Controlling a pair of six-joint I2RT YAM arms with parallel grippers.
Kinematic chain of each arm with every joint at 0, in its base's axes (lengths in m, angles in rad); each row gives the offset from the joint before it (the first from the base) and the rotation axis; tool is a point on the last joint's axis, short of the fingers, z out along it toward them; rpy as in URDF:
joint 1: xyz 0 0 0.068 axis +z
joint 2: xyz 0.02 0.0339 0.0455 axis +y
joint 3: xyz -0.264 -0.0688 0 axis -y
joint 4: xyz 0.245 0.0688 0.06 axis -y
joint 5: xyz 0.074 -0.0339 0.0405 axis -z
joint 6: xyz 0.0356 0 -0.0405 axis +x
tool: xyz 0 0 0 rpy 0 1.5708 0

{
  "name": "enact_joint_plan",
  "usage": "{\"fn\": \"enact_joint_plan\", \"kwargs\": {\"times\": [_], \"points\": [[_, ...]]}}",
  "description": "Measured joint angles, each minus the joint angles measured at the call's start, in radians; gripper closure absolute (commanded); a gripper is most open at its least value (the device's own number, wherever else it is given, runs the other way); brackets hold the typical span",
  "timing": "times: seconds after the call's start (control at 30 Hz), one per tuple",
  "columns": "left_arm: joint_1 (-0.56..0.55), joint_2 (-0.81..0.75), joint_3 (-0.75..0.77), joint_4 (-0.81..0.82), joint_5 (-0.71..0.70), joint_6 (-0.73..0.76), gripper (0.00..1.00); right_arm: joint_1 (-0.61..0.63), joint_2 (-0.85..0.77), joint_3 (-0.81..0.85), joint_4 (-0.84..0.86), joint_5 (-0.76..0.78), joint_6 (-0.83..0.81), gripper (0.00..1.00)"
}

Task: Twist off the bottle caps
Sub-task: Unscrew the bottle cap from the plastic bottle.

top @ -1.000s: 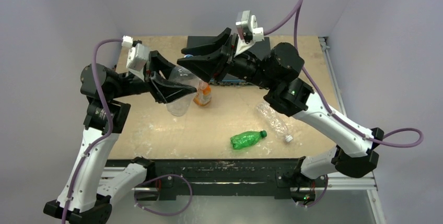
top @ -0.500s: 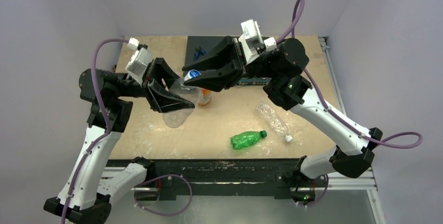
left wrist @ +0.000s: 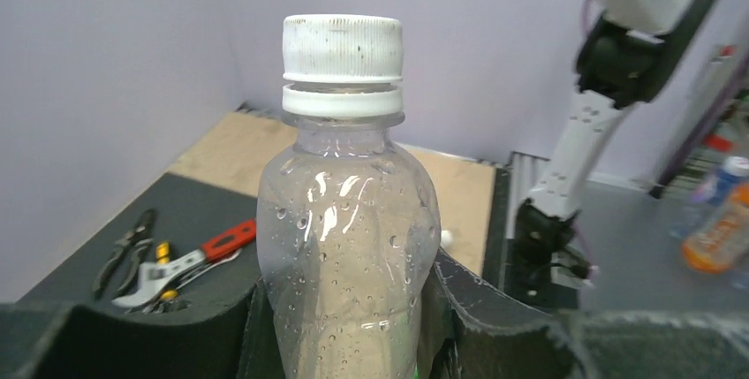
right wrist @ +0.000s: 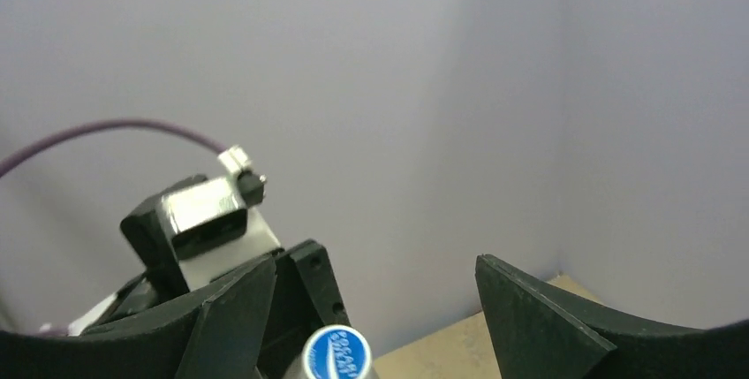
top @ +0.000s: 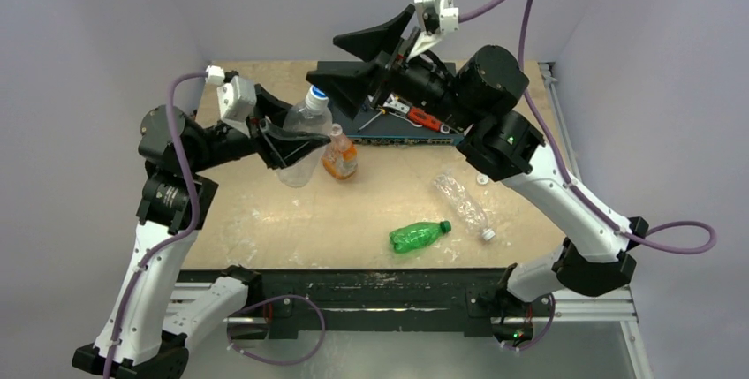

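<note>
My left gripper [top: 284,142] [left wrist: 349,330] is shut on the lower body of a clear bottle [top: 306,123] [left wrist: 346,229], holding it off the table. Its white cap [top: 316,94] [left wrist: 343,48] [right wrist: 337,353], blue on top, sits on the neck. My right gripper [top: 323,59] [right wrist: 375,264] stands open just above and behind that cap, touching nothing. The squat orange-label bottle [top: 340,160] stands beside the held one. A green bottle [top: 413,237] with a green cap [top: 447,226] and a clear crinkled bottle [top: 459,200] with a white cap [top: 487,235] lie on the table.
A dark mat [top: 346,72] at the back holds pliers and a red-handled tool [top: 417,116] [left wrist: 181,260]. A small white round piece [top: 481,179] lies on the wooden table [top: 265,229] near the crinkled bottle. Lilac walls close in on three sides.
The right gripper was shut on the held bottle's cap; it has opened and lifted up and back. The left arm has tipped the bottle more upright. The cap stays on the neck.
</note>
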Motion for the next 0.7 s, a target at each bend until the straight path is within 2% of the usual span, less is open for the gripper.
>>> {"fn": "enact_joint_plan", "kwargs": {"times": [0.13, 0.27, 0.47, 0.7], "points": [[0.0, -0.003, -0.005, -0.108, -0.164, 0.192, 1.0, 0.05, 0.058, 0.12, -0.107, 0.179, 0.001, 0.18], [0.0, -0.013, -0.02, -0.15, -0.268, 0.29, 1.0, 0.079, 0.092, 0.134, -0.171, 0.267, 0.002, 0.25], [0.0, -0.015, -0.021, -0.16, -0.333, 0.337, 1.0, 0.082, 0.133, 0.124, -0.213, 0.309, 0.014, 0.39], [0.0, -0.016, -0.021, -0.159, -0.348, 0.34, 1.0, 0.082, 0.134, 0.117, -0.214, 0.298, 0.036, 0.48]]}}
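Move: The white bottle cap, still on the clear plastic bottle, sits some 2 cm back, 2 cm left and 4 cm below the right hand's open fingers. From the left hand, which already grips the body, it is level fore and aft, 2 cm right and about 8 cm up. The orange bottle stands on the table roughly 13 cm ahead, 2 cm left and 50 cm below the right hand; the green bottle lies 6 cm back, 17 cm right and some 56 cm down. Down by about 5 cm after a tiny rise, and forward and left by some 4 cm each, the right hand comes in over the cap, turning slightly clockwise while its wide-open fingers close partway around it without pinching. The left hand keeps its grip and swings the bottle about 6 cm forward, a little left and down, twisting some 20 degrees counter-clockwise; both ease to a stop. ##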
